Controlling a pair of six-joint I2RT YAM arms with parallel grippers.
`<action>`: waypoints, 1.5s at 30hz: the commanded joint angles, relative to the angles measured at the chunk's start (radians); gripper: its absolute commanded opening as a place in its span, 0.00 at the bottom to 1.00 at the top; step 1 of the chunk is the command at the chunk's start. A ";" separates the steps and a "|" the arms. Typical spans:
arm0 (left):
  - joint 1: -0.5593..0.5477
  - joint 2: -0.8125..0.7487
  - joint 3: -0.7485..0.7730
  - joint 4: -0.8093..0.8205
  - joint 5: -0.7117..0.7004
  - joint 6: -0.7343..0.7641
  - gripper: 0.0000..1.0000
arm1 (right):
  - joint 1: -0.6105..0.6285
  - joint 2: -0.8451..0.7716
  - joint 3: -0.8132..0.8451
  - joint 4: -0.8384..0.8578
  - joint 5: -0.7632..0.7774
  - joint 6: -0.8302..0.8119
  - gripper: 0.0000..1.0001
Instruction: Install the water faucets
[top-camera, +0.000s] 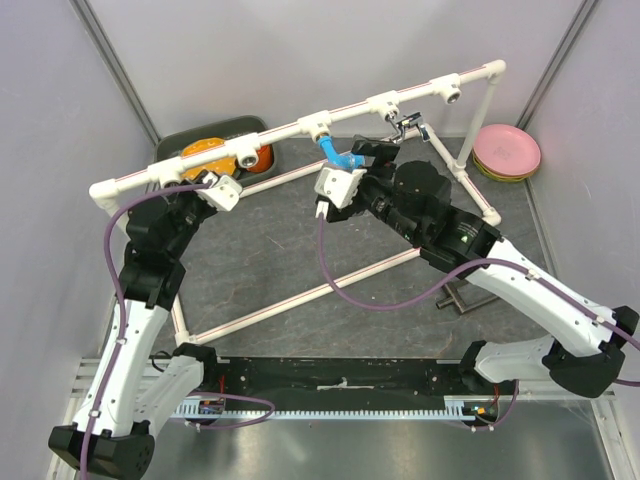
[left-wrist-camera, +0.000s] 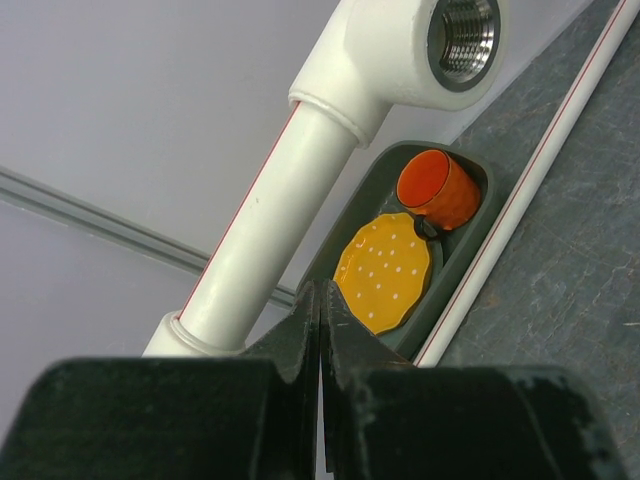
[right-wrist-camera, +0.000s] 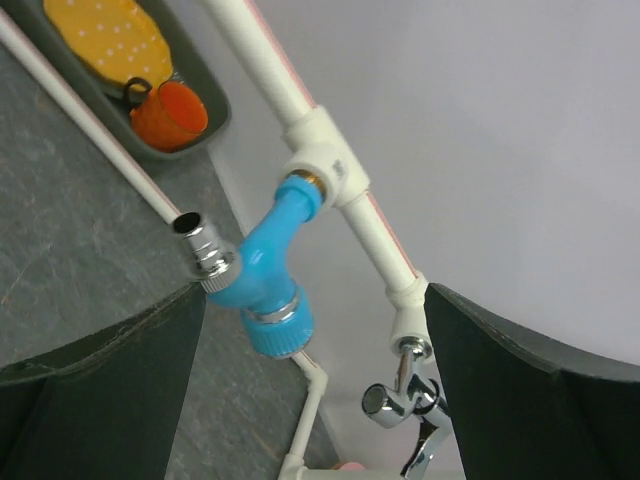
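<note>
The blue plastic faucet (right-wrist-camera: 270, 275) sits with its brass threaded end in a white tee socket (right-wrist-camera: 320, 165) of the pipe frame's top rail, also seen in the top view (top-camera: 338, 155). The chrome faucet (right-wrist-camera: 405, 405) hangs from the neighbouring tee to the right (top-camera: 410, 127). My right gripper (right-wrist-camera: 312, 292) is open, its fingers wide on either side of the blue faucet's knob without touching it (top-camera: 362, 160). My left gripper (left-wrist-camera: 320, 292) is shut and empty, just below the rail beside an empty threaded socket (left-wrist-camera: 462, 40), at the left in the top view (top-camera: 213, 180).
A dark tray (top-camera: 190, 140) behind the frame holds a yellow dotted plate (left-wrist-camera: 385, 270) and an orange mug (left-wrist-camera: 438, 190). Pink plates (top-camera: 507, 152) are stacked at the back right. The frame's lower pipes (top-camera: 300, 300) cross the grey table. Grey walls close in on both sides.
</note>
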 joint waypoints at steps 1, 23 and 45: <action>0.013 0.008 -0.004 0.037 -0.019 -0.019 0.02 | 0.000 0.005 0.042 -0.113 -0.037 -0.139 0.98; 0.023 0.010 -0.022 0.145 -0.080 -0.002 0.14 | 0.002 0.141 -0.107 0.270 0.120 -0.339 0.97; -0.043 -0.114 0.125 0.053 -0.085 0.012 0.62 | -0.024 0.174 -0.153 0.302 0.084 -0.265 0.97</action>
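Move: The blue faucet's body is about 9 cm ahead of the right gripper, 5 cm to its left and 5 cm lower. The rail tee it sits in lies 5 cm beyond the faucet body, 4 cm farther left and about level with the gripper. The chrome faucet is some 14 cm ahead, 6 cm to the right, at the gripper's height. From the left gripper, the blue faucet lies about 28 cm to the right, 8 cm ahead, roughly level. Lower the open right gripper about 4 cm, then carry it some 5 cm forward and a little left while still sinking, rolling its left side down some 15 degrees, to bring the blue faucet's chrome outlet between the spread fingers. Keep them wide open. Meanwhile sink the left gripper about 3 cm by the white rail and open its shut fingers past halfway. ##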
